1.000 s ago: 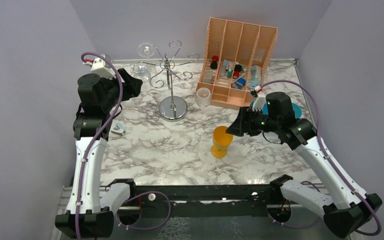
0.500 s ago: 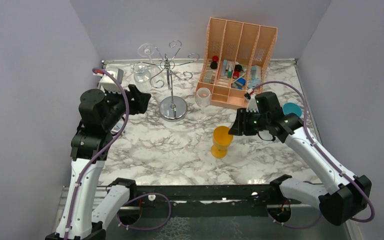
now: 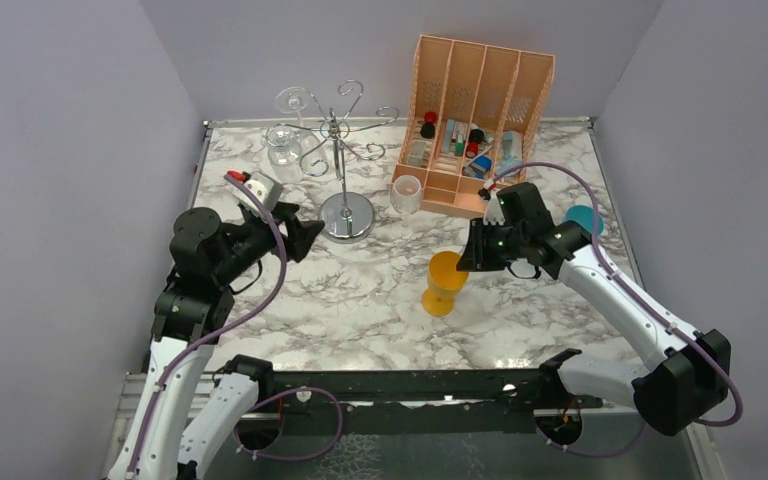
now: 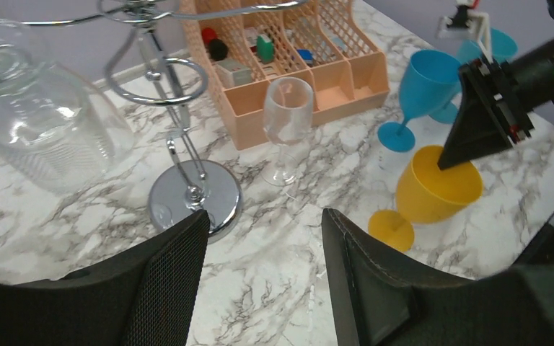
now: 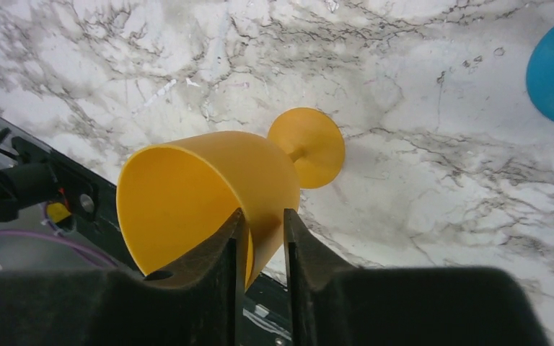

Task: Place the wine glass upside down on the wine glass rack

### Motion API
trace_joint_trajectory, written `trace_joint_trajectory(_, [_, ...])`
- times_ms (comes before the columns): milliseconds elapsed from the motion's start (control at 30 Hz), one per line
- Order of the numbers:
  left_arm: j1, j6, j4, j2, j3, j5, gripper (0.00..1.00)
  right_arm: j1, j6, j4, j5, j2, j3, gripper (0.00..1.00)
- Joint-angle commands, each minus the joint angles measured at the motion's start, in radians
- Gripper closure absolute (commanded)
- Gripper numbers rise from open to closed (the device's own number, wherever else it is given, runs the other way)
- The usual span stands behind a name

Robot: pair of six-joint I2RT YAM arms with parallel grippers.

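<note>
A yellow wine glass (image 3: 444,280) stands upright in the middle of the marble table. My right gripper (image 3: 465,258) is shut on its rim, one finger inside the bowl (image 5: 187,194) and one outside, the pair (image 5: 261,216) pinching the wall. The silver wire wine glass rack (image 3: 338,150) stands at the back on its round disc base (image 4: 187,198), with a clear glass (image 3: 282,140) hanging upside down from a left arm. My left gripper (image 3: 305,232) is open and empty just left of the base; its fingers (image 4: 263,220) frame bare marble.
Another clear wine glass (image 3: 406,193) stands upright between the rack and the orange slotted organiser (image 3: 475,120). A blue glass (image 4: 425,83) stands to the right behind my right arm. Grey walls close in the back and both sides.
My right gripper closed onto the yellow glass's rim. My left arm swung away from the rack's left side, forward and down to beside the base.
</note>
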Motion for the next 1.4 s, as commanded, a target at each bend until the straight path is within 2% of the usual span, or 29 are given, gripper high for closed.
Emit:
trace_joint_trajectory(0, [-0.015, 0.117, 0.178, -0.039, -0.079, 0.267, 0.38, 0.005, -0.021, -0.013, 0.028, -0.004, 0.047, 0.81])
trace_joint_trajectory(133, [-0.015, 0.252, 0.215, -0.036, -0.106, 0.476, 0.39, 0.005, 0.016, 0.014, -0.100, -0.052, 0.067, 0.98])
trace_joint_trajectory(233, [-0.015, 0.394, 0.222, -0.044, -0.127, 0.569, 0.41, 0.005, 0.043, 0.016, -0.162, -0.076, 0.091, 0.99])
trace_joint_trajectory(400, [-0.016, 0.511, 0.239, -0.064, -0.148, 0.636, 0.41, 0.005, 0.089, 0.037, -0.289, -0.121, 0.121, 0.99])
trace_joint_trajectory(700, [-0.017, 0.702, 0.240, -0.169, -0.207, 0.765, 0.37, 0.005, 0.195, 0.118, -0.353, -0.179, 0.230, 0.99])
trace_joint_trajectory(933, [-0.017, 0.790, 0.195, -0.210, -0.247, 0.896, 0.37, 0.005, 0.324, 0.244, -0.497, -0.199, 0.266, 0.99])
trace_joint_trajectory(1133, [-0.016, 0.818, 0.180, -0.198, -0.239, 0.928, 0.38, 0.005, 0.295, 0.213, -0.505, -0.207, 0.288, 0.99])
trace_joint_trajectory(1367, [-0.017, 0.828, 0.178, -0.156, -0.243, 1.004, 0.40, 0.005, 0.295, 0.256, -0.610, -0.183, 0.260, 0.99])
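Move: The right fingers already straddle the rim of the upright orange wine glass, whose middle lies about 4 cm to their left, level fore and aft, and 8 cm below. From this hand the nearer blue glass stands some 11 cm ahead and 8 cm to the right, the clear wine glass about 22 cm ahead and 14 cm to the left. From the left hand the orange glass is roughly 28 cm to the right, 2 cm ahead and 26 cm below; the rack's round base lies about 20 cm ahead, 3 cm to the right. Up goes the right hand, some 22 cm, after pinching the orange glass's rim shut between its fingers, also easing left and back and swinging its fingers from steeply down to pointing left. The open left hand comes about 12 cm back and 6 cm right, turning clockwise and tipping up roughly 50 degrees each, until its fingertips face the glass's foot. ##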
